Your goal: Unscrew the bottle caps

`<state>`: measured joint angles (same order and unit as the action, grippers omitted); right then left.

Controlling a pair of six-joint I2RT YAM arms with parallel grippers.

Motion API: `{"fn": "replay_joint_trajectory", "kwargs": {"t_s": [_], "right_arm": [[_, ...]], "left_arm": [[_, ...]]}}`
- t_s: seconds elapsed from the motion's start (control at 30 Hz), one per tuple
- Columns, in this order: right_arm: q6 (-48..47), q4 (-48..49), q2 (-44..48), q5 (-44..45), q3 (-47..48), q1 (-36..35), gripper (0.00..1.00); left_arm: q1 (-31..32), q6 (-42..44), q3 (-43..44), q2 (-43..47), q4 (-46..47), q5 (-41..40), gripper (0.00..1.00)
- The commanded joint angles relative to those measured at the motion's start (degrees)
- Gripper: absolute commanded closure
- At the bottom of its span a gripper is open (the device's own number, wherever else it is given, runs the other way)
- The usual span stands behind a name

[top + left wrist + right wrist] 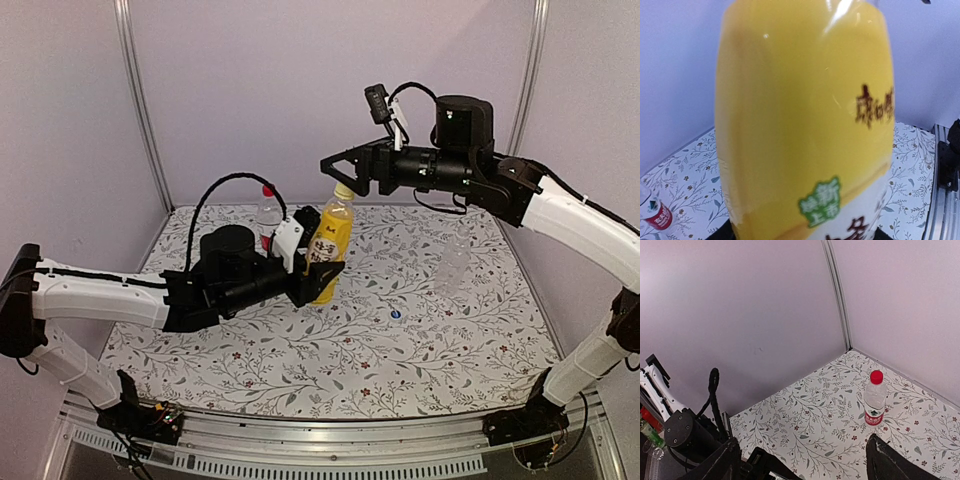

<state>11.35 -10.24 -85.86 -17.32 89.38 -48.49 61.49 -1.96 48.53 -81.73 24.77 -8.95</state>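
My left gripper [322,272] is shut on the lower body of the yellow-orange drink bottle [330,240] and holds it upright at the table's middle. The bottle fills the left wrist view [800,120]. Its yellow cap [343,190] is on its neck. My right gripper [340,172] is open, its fingers spread wide just above and beside the cap; in the right wrist view [805,465] nothing lies between them. The clear bottle with the red-and-white label [268,215] stands behind, red cap [876,376] on. The clear unlabelled bottle [455,262] stands to the right. A small blue cap [396,315] lies on the table.
The floral tablecloth [400,360] covers the table, with walls at the back and on both sides. The left arm's black cable [215,195] loops up behind its wrist. The red-labelled bottle also shows at the bottom left of the left wrist view [657,216].
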Motion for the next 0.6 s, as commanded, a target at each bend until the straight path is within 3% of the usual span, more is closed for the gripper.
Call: {"fn": "replay_joint_trajectory", "kwargs": {"t_s": [0.0, 0.17, 0.57], "right_arm": [[2.26, -0.65, -1.56, 3.56, 1.15, -1.05, 0.18], [2.25, -0.84, -2.37, 0.86, 1.24, -1.17, 0.35], [2.18, -1.40, -3.25, -1.33, 1.14, -1.34, 0.46]], "left_arm": [[0.89, 0.10, 1.56, -0.52, 0.20, -4.98, 0.48], [0.83, 0.46, 1.65, -0.40, -0.05, -6.27, 0.48], [0.94, 0.55, 1.50, -0.09, -0.87, -8.43, 0.48]]}}
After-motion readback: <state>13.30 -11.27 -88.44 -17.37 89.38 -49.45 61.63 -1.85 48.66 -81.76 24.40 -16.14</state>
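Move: The left hand keeps hold of the yellow bottle; its cap is some 13 cm above that hand, about 3 cm farther out and 3 cm to the right. The open right hand has this cap about 3 cm below and 1 cm back, level sideways. From the right hand, the blue cap lies 5 cm ahead, 12 right; the clear bottle 12 ahead, 24 right; the red-capped bottle 28 ahead, 18 left, all far below on the table. Lower the right gripper about 2.5 cm onto the yellow bottle's cap, easing slightly left, and shut its spread fingers partway until they pinch the cap from its sides. Meanwhile keep the left grip on the bottle, bring it about 2 cm forward and left, and turn it slightly counter-clockwise. ##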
